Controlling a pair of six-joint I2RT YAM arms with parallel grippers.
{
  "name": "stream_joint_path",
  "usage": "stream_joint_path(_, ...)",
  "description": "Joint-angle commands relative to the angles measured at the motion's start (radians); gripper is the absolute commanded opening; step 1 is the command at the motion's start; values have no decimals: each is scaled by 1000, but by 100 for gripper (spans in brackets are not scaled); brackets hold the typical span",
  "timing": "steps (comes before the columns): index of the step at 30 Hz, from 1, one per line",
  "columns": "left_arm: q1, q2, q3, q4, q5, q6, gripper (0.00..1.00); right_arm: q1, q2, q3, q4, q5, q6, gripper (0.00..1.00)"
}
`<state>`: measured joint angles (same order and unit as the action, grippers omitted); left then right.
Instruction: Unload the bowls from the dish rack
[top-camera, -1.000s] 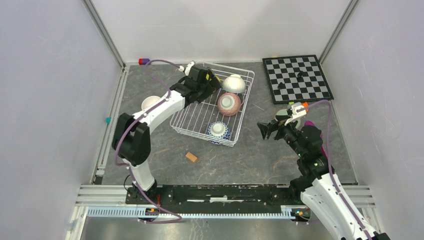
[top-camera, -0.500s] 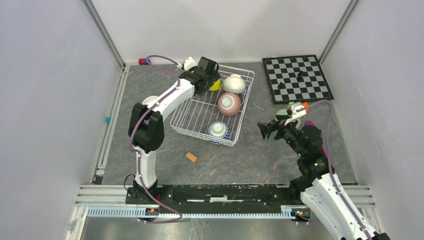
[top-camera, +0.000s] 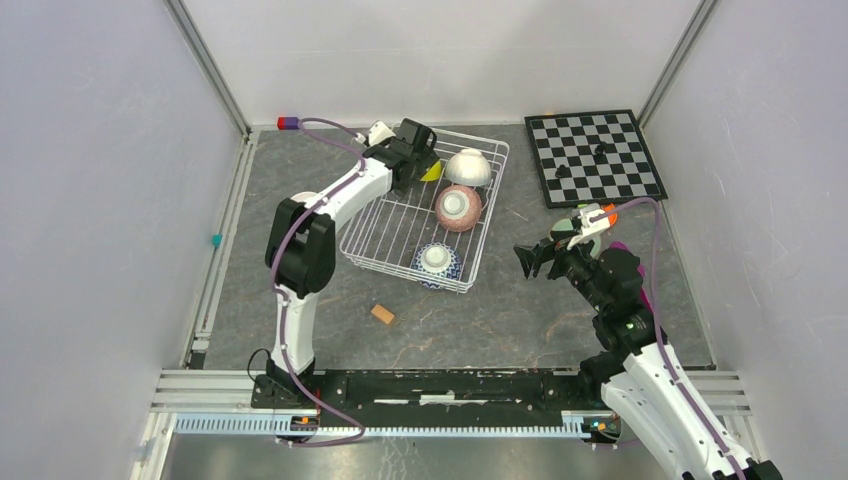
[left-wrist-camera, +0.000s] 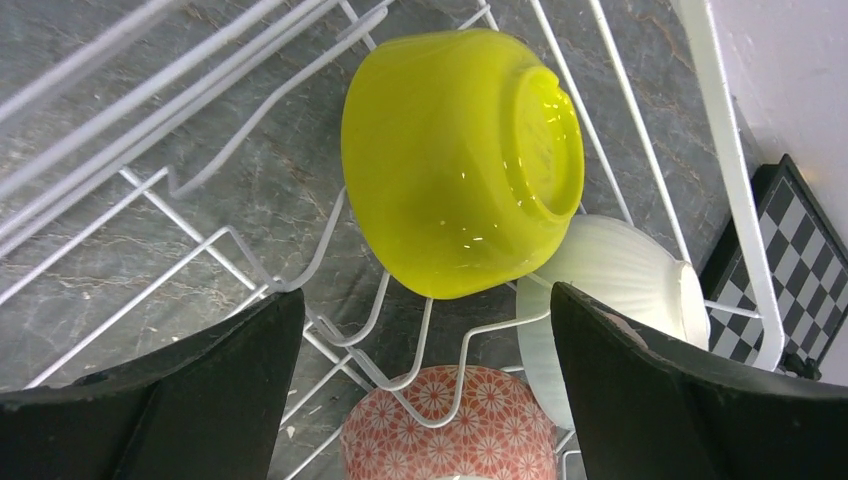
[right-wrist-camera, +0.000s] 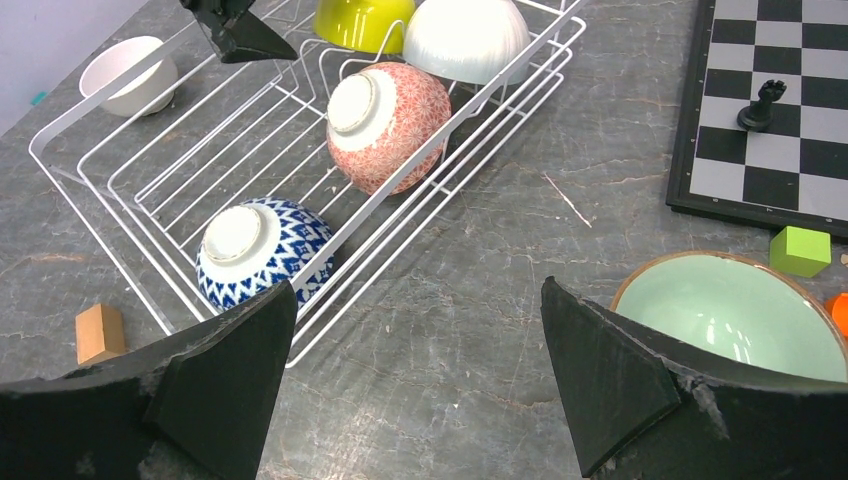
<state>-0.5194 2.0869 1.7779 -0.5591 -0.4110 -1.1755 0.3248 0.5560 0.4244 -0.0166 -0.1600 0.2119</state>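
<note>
The white wire dish rack (top-camera: 372, 262) lies on the grey table. Inside it, upside down, are a yellow-green bowl (left-wrist-camera: 460, 150), a white bowl (top-camera: 468, 167), a pink patterned bowl (right-wrist-camera: 385, 115) and a blue-and-white bowl (right-wrist-camera: 262, 250). My left gripper (top-camera: 420, 150) hovers open over the rack's far end, just short of the yellow-green bowl, with its fingers (left-wrist-camera: 170, 400) empty. My right gripper (right-wrist-camera: 416, 290) stands open above bare table to the right of the rack. A pale green bowl (right-wrist-camera: 735, 315) sits upright on the table beside it. Another white bowl (right-wrist-camera: 128, 75) stands outside the rack's left side.
A chessboard (top-camera: 595, 155) with black pieces lies at the far right. A small wooden block (top-camera: 382, 314) rests in front of the rack, and a green cube (right-wrist-camera: 800, 250) sits near the pale green bowl. Walls enclose the table on three sides.
My left gripper has moved toward the rack's far end, over the yellow-green bowl, and its arm's elbow swung right. The right arm has barely moved.
</note>
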Motion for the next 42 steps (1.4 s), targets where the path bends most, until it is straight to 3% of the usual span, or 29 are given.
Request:
stream_joint_path(1, 19, 37, 36, 100, 6, -57, 98, -3, -5, 44, 22, 5, -8, 98)
stream_joint_path(14, 42, 100, 65, 237, 57, -121, 92, -4, -6, 48, 19, 21, -13, 98)
stream_joint_path(29, 1, -61, 11, 142, -75, -58, 94, -3, 3, 44, 20, 21, -13, 98)
stream_joint_path(42, 19, 119, 248, 53, -64, -44, 95, -3, -2, 39, 19, 31, -14, 98)
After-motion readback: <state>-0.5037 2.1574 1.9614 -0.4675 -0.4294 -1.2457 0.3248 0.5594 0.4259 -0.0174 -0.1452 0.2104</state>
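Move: The yellow bowl sits about 5 cm ahead of the left hand, neither left nor right, its middle roughly 3 cm below. At much the same height, the white ribbed bowl is some 10 cm to the right of it and level with it, and the red patterned bowl lies about 8 cm to its right and 11 cm nearer the base. From the right hand the yellow bowl is around 28 cm ahead, 24 cm left and 10 cm below. Down about 2 cm, then forward 3.5 cm towards the yellow bowl, the left hand dips in with its fingers wide and bears on the rack wires, shoving the rack forward. It then backs off a little, climbs some 7 cm clear and eases forward again over the bowl, its fingers still open and tipping up about 10 degrees. ##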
